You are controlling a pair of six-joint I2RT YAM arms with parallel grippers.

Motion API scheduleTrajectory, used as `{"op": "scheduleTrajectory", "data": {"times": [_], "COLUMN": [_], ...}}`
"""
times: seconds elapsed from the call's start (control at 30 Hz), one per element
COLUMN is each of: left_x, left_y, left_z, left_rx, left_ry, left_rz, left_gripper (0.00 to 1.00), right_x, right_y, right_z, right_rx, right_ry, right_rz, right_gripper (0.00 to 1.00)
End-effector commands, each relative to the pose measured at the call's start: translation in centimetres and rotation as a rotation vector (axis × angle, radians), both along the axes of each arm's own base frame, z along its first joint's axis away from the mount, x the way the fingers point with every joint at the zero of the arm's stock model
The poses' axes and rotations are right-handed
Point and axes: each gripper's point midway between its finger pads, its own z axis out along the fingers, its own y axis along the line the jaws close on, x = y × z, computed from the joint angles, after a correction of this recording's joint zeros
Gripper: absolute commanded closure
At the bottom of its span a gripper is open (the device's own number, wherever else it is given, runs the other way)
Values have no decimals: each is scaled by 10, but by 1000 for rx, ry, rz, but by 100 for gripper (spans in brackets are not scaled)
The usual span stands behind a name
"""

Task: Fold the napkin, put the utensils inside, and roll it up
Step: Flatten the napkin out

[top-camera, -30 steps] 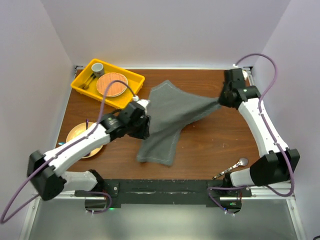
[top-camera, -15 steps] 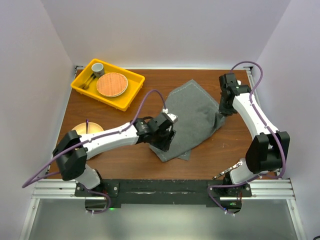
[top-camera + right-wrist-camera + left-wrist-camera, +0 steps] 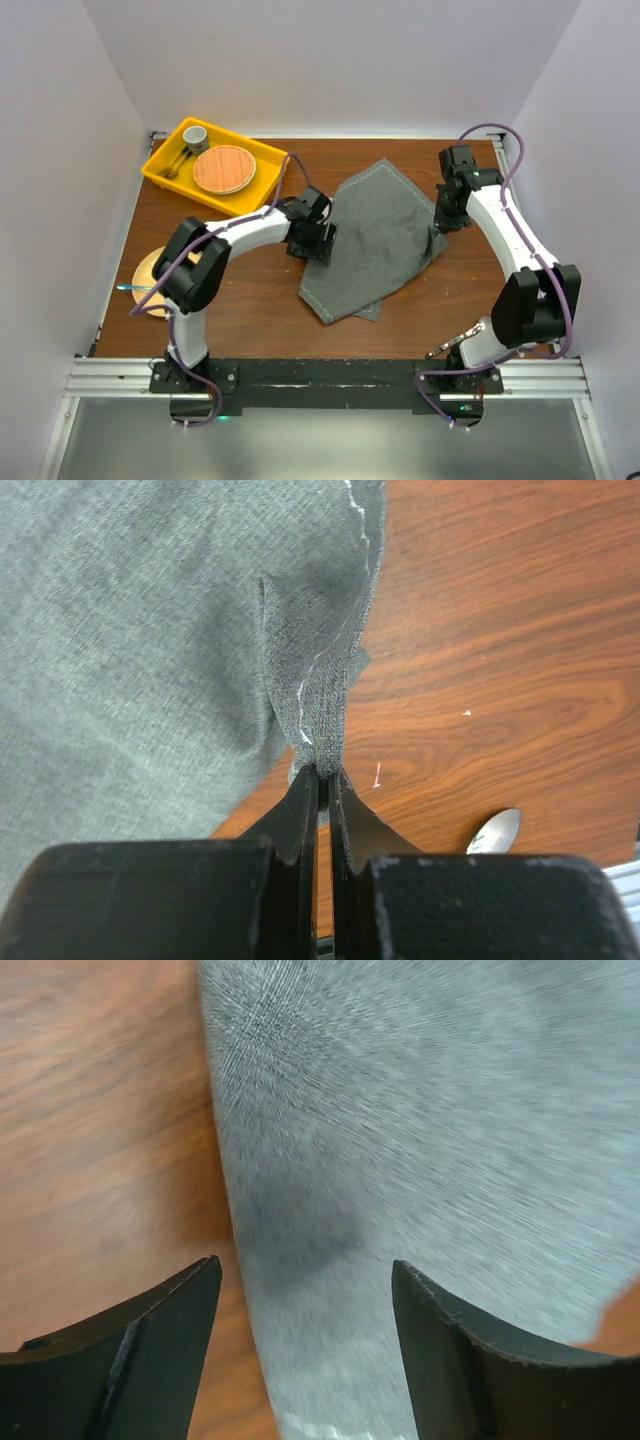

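Note:
The grey-green napkin (image 3: 385,235) lies folded over itself in the middle of the table, with a pale stitched line along its hem. My left gripper (image 3: 322,248) hovers open over the napkin's left edge; in the left wrist view its gripper (image 3: 305,1300) stands wide apart above the cloth (image 3: 420,1140), holding nothing. My right gripper (image 3: 438,222) is shut on the napkin's right corner, and the right wrist view shows that gripper (image 3: 322,772) pinching a bunched tip of cloth (image 3: 130,630). A spoon (image 3: 472,332) lies near the front right edge and shows partly as the spoon (image 3: 497,830) in the right wrist view.
A yellow tray (image 3: 262,160) at the back left holds a small cup (image 3: 195,135), a round woven plate (image 3: 222,168) and dark utensils (image 3: 176,165). A gold plate (image 3: 150,272) with a blue-handled utensil (image 3: 133,288) sits at the left edge, partly under the left arm.
The left gripper has let go of the napkin, opened wide and drawn back to the cloth's left edge. The napkin has settled folded on the table. The right gripper still pinches its corner.

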Motion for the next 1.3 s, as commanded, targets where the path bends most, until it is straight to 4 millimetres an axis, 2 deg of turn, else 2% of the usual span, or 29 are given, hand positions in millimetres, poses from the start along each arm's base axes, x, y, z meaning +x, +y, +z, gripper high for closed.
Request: {"op": "scheduleTrajectory", "data": {"times": [0.0,0.1,0.13,0.2,0.23,0.33,0.37,0.43,0.47,0.53,0.57,0.63,0.67,0.73,0.77,0.8,0.83,0.87,0.9,0.93,1.0,1.03,1.1,1.17,1.2,1.27], "left_x": [14,24,26,29,29,36,40,43,49,51,52,51,47,35,31,27,17,11,8,-2,-8,-16,-17,-10,-5,17], "left_y": [-5,0,1,1,2,7,6,13,11,15,14,15,17,22,23,26,34,38,47,60,80,90,102,106,110,100], "left_z": [-8,-8,-7,-7,-7,14,36,62,98,135,175,215,249,293,310,323,346,358,370,391,409,423,433,428,418,397], "left_rx": [28,49,57,61,72,92,72,87,51,28,-30,-94,-148,-226,-254,-274,-306,-321,-320,-340,-325,-340,-334,-304,-259,-207], "left_ry": [-2,-24,-36,-44,-39,-82,-126,-167,-232,-295,-373,-453,-522,-613,-650,-680,-728,-757,-790,-840,-897,-935,-974,-969,-948,-880], "left_rz": [-19,5,5,-8,-11,1,4,18,32,51,56,61,61,41,37,31,31,29,49,72,134,153,197,235,266,288], "left_gripper": [29,39,51,62,80,100,100,100,100,100,100,100,100,100,100,100,100,100,100,100,100,100,100,100,100,100], "right_x": [4,3,3,2,1,-3,-2,-5,-7,-10,-12,-16,-19,-29,-34,-45,-51,-59,-72,-81,-99,-104,-109,-104,-102,-83], "right_y": [5,1,1,-1,-1,-2,-3,-4,-4,-4,-3,-2,-2,-2,-2,-3,-4,-4,-4,-4,-7,-9,-13,-17,-20,-30], "right_z": [30,33,35,37,39,53,64,77,95,114,137,166,176,209,219,238,252,265,286,298,323,330,339,336,327,305], "right_rx": [30,7,5,0,2,2,0,8,16,30,47,68,78,96,104,114,122,131,148,156,171,176,177,162,153,98], "right_ry": [-83,-84,-87,-91,-90,-112,-138,-167,-221,-277,-349,-434,-467,-572,-605,-678,-725,-777,-867,-916,-1025,-1055,-1094,-1088,-1053,-953], "right_rz": [24,20,24,18,16,7,-2,-15,-22,-33,-32,-32,-28,-17,-15,-12,-6,2,16,22,17,11,-20,-40,-66,-145], "right_gripper": [100,100,100,100,100,100,100,100,100,100,100,100,100,100,100,100,100,100,100,100,100,100,100,100,100,100]}}
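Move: The left hand, open and just above the table, straddles the napkin's left edge, which lies about 2 cm ahead of it and 2 cm below, with the napkin's middle some 13 cm to its right and 2 cm ahead. The yellow tray is about 25 cm ahead and 28 cm left of that hand, the plate about 6 cm back and 36 cm left. From the right hand, already gripping a corner, the napkin's middle lies 16 cm left, 1 cm ahead and 12 cm down; the spoon is 20 cm back, 2 cm right and 14 cm below. The left hand dips a centimetre or two and eases forward about as much, shutting its fingers on the napkin's left edge, while the right keeps its pinch and barely creeps up. Both then sweep upward together, the left by some 43 cm with a late swing of roughly 10 cm to the left, the right by about 34 cm while drawing back towards its base, each wrist tilting up 55 to 60 degrees so the fingers swing from pointing down towards pointing forward. ##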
